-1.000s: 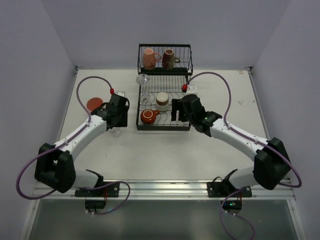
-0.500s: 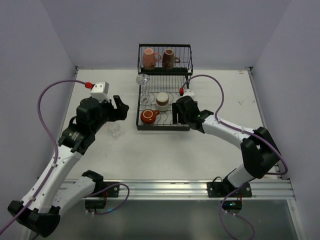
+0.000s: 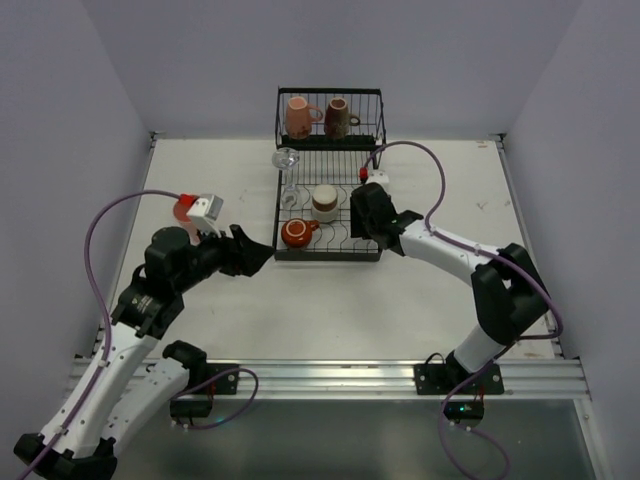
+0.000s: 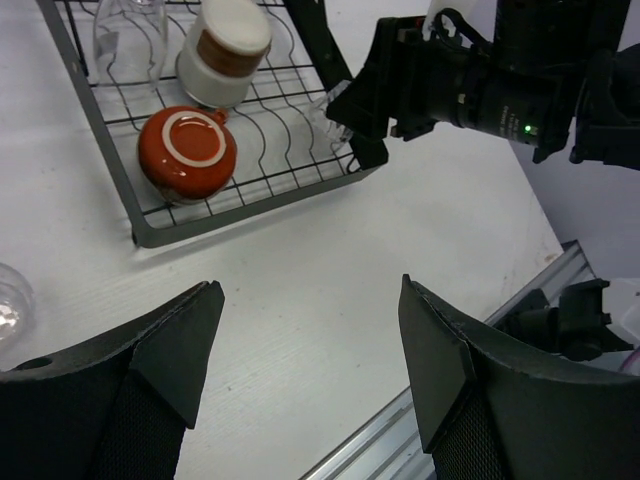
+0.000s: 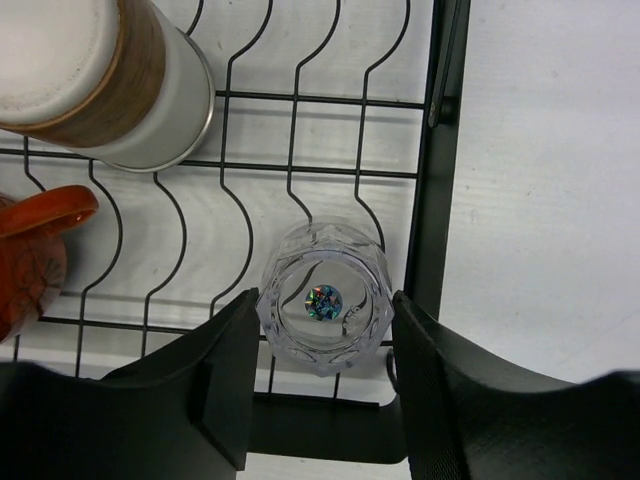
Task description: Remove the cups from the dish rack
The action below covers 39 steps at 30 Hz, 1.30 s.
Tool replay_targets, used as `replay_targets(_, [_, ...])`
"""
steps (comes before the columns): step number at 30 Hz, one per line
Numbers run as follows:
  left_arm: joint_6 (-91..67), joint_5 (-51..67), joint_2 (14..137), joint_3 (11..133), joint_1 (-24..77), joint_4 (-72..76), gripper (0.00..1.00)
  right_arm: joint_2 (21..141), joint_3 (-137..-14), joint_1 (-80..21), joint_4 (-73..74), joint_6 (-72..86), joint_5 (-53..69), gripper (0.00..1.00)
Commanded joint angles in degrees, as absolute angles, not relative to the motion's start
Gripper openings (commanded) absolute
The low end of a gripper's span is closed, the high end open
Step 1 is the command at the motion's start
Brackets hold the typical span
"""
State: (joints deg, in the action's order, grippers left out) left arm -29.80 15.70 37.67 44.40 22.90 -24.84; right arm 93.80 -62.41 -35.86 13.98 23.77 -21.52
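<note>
The black wire dish rack (image 3: 328, 256) holds a pink mug (image 3: 298, 117) and a dark brown mug (image 3: 338, 117) on its raised tier. On the flat tier sit a white-and-brown cup (image 3: 325, 203), an orange-red handled cup (image 3: 296, 233) and a stemmed clear glass (image 3: 287, 160). At the rack's near right corner stands a small clear glass (image 5: 325, 250), upside down. My right gripper (image 5: 325, 305) is shut on it, a finger pressed against each side. My left gripper (image 4: 310, 290) hangs open over bare table in front of the rack (image 4: 250, 205), holding nothing.
A salmon tumbler (image 3: 180, 212) stands on the table at the left, partly behind my left wrist. Another clear glass (image 4: 8, 300) sits on the table just left of my left gripper. Grey walls close in the table on three sides.
My left arm has lifted and pulled back from the clear glass on the table, jaws opened wide. My right gripper slid in over the rack's corner and closed on the small clear glass.
</note>
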Motion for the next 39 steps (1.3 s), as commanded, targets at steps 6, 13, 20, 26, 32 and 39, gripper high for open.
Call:
replay_targets(6, [-36.3, 24.4, 37.2, 40.3, 22.7, -15.2, 0.78, 77.9, -59.2, -35.8, 6.8, 24.2, -21.4, 0.29])
replay_targets(13, [-46.6, 30.2, 38.1, 35.9, 22.8, 0.9, 0.76, 56.6, -42.0, -35.8, -9.7, 38.4, 5.9, 0.3])
replay_targets(20, [-55.8, 32.5, 41.5, 30.1, 27.6, 15.7, 0.75, 53.6, -35.0, -35.7, -25.8, 51.9, 22.2, 0.3])
replay_targets(26, [-57.6, 29.6, 46.2, 29.5, 32.8, 22.0, 0.74, 55.3, -34.2, -35.8, -30.0, 54.5, 27.2, 0.3])
replay_targets(32, [-58.4, 27.5, 47.3, 28.9, 33.1, 26.4, 0.61, 56.7, -32.3, -35.7, -32.7, 56.8, 28.9, 0.3])
replay_targets(39, [-59.8, 27.7, 48.9, 28.8, 33.7, 30.5, 0.42, 60.7, -31.7, -35.7, -35.5, 57.8, 30.2, 0.3])
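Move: The clear glass stands upside down in the near right corner of the dish rack, already between the right fingers, its middle about 2 cm below that hand point. From the right hand, the left gripper is some 15 cm back, 24 cm left and 15 cm up; the white mug is 8 cm ahead and 9 cm left; the red mug is level, 16 cm left. From the left hand the clear glass lies 15 cm ahead, 24 cm right and 17 cm below; the unloaded glass stands 9 cm ahead, 8 cm left and 19 cm below. Keep the right grip on the clear glass, lift it some 17 cm out of the rack and draw it back about 16 cm and left 8 cm, rolling the wrist steeply so its open end faces the left gripper. Meanwhile bring the left gripper right to meet it, rolling its left side down and turning clockwise, then start closing its fingers at the rim. ##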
